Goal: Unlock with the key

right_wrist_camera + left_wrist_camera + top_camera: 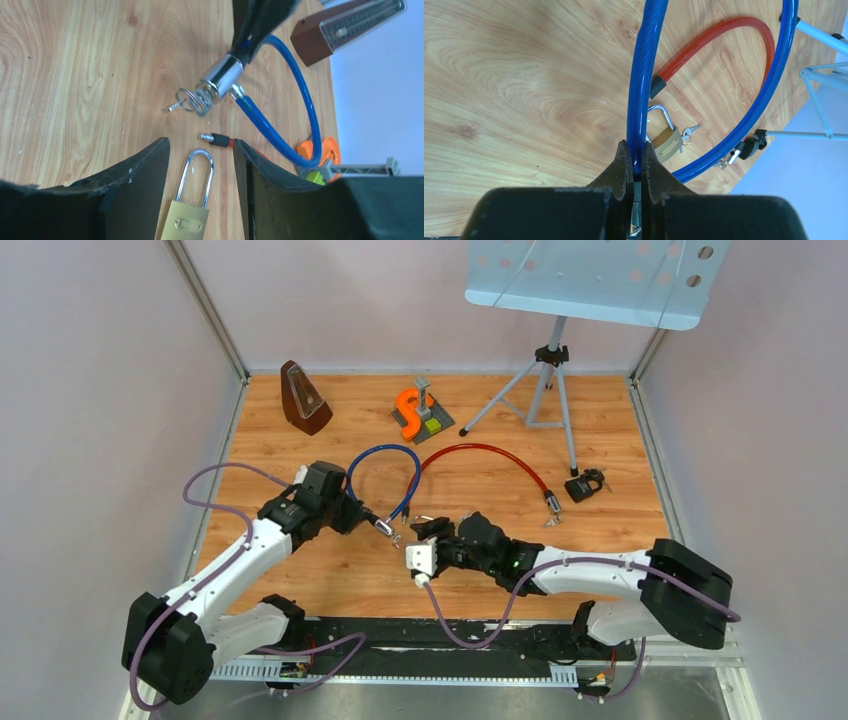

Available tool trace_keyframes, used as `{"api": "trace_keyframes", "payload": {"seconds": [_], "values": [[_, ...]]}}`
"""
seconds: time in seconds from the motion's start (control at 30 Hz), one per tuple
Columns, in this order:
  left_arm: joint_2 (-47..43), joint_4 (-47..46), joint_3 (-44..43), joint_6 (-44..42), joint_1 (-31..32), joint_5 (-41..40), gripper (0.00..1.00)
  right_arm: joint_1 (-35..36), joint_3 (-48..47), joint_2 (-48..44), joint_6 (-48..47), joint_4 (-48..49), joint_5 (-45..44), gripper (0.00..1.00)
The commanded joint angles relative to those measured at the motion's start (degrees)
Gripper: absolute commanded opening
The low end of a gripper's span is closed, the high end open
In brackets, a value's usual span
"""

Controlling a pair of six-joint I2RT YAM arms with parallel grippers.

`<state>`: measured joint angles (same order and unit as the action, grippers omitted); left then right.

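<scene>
My left gripper [637,161] is shut on the blue cable lock [644,75] just behind its chrome cylinder [220,77]. A key on a wire ring [191,101] hangs from that cylinder's end. In the top view the left gripper [368,518] holds this end out toward my right gripper [428,530]. The right gripper [200,150] is open. Its jaws are empty, well above a brass padlock [190,212] lying flat on the wood. In the left wrist view the padlock [667,143] has small keys [690,131] beside it.
A red cable lock [480,452] arcs behind, its pin end [214,138] just past my right fingertips. A black lock [585,486] lies at the right. A metronome [303,398], an orange-and-grey block [418,412] and a music stand's tripod [545,390] stand at the back.
</scene>
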<state>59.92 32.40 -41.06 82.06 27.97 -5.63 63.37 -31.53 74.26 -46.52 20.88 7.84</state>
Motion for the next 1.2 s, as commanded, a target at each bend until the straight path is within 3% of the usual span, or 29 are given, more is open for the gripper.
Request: {"api": "trace_keyframes", "payload": {"seconds": [0.0, 0.43, 0.6, 0.7, 1.17], "values": [[-0.6, -1.4, -3.6, -1.6, -0.3, 0.2, 0.0, 2.5, -2.6, 3.4, -7.6, 7.0, -2.1, 0.51], [-1.6, -1.5, -3.4, -1.2, -0.3, 0.8, 0.0, 4.9, -4.9, 11.4, -10.9, 14.7, -5.2, 0.33], [-2.6, -2.9, -2.5, -0.1, -0.3, 1.3, 0.0, 5.1, -5.9, 13.3, -6.4, 15.0, -6.7, 0.13], [-4.8, -5.2, -0.2, 1.2, -0.3, 1.4, 0.0, 5.0, -6.3, 13.3, 0.2, 15.6, -7.7, 0.01], [-16.5, -23.8, 15.1, 10.7, -0.4, 4.0, 0.0, 1.0, -3.7, 10.5, 46.6, 23.6, -2.5, 0.0]]}}
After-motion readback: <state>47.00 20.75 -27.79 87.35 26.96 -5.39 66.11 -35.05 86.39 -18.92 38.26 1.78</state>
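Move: The key in the blue lock's cylinder lies some 5 cm to the right hand's left, about 1 cm ahead and 1 cm below; the cylinder's middle is about 7 cm left, 2 cm ahead, level. On the table some 12 cm below, the brass padlock sits about 3 cm ahead and 3 cm right of that hand, the red cable's tip 8 cm ahead and 2 cm left. From the left hand, the key is about 5 cm right, 3 cm back and slightly lower. The right fingers pinch the key at the blue lock's cylinder: the hand travels about 5 cm left towards the lock while the half-open fingers close, first rolling slightly the other way, then rolling some 35 degrees clockwise as seen looking along its fingers. The left hand keeps its grip on the lock, shifts about 1 cm left and counter-twists some 15 degrees as the right rolls. ##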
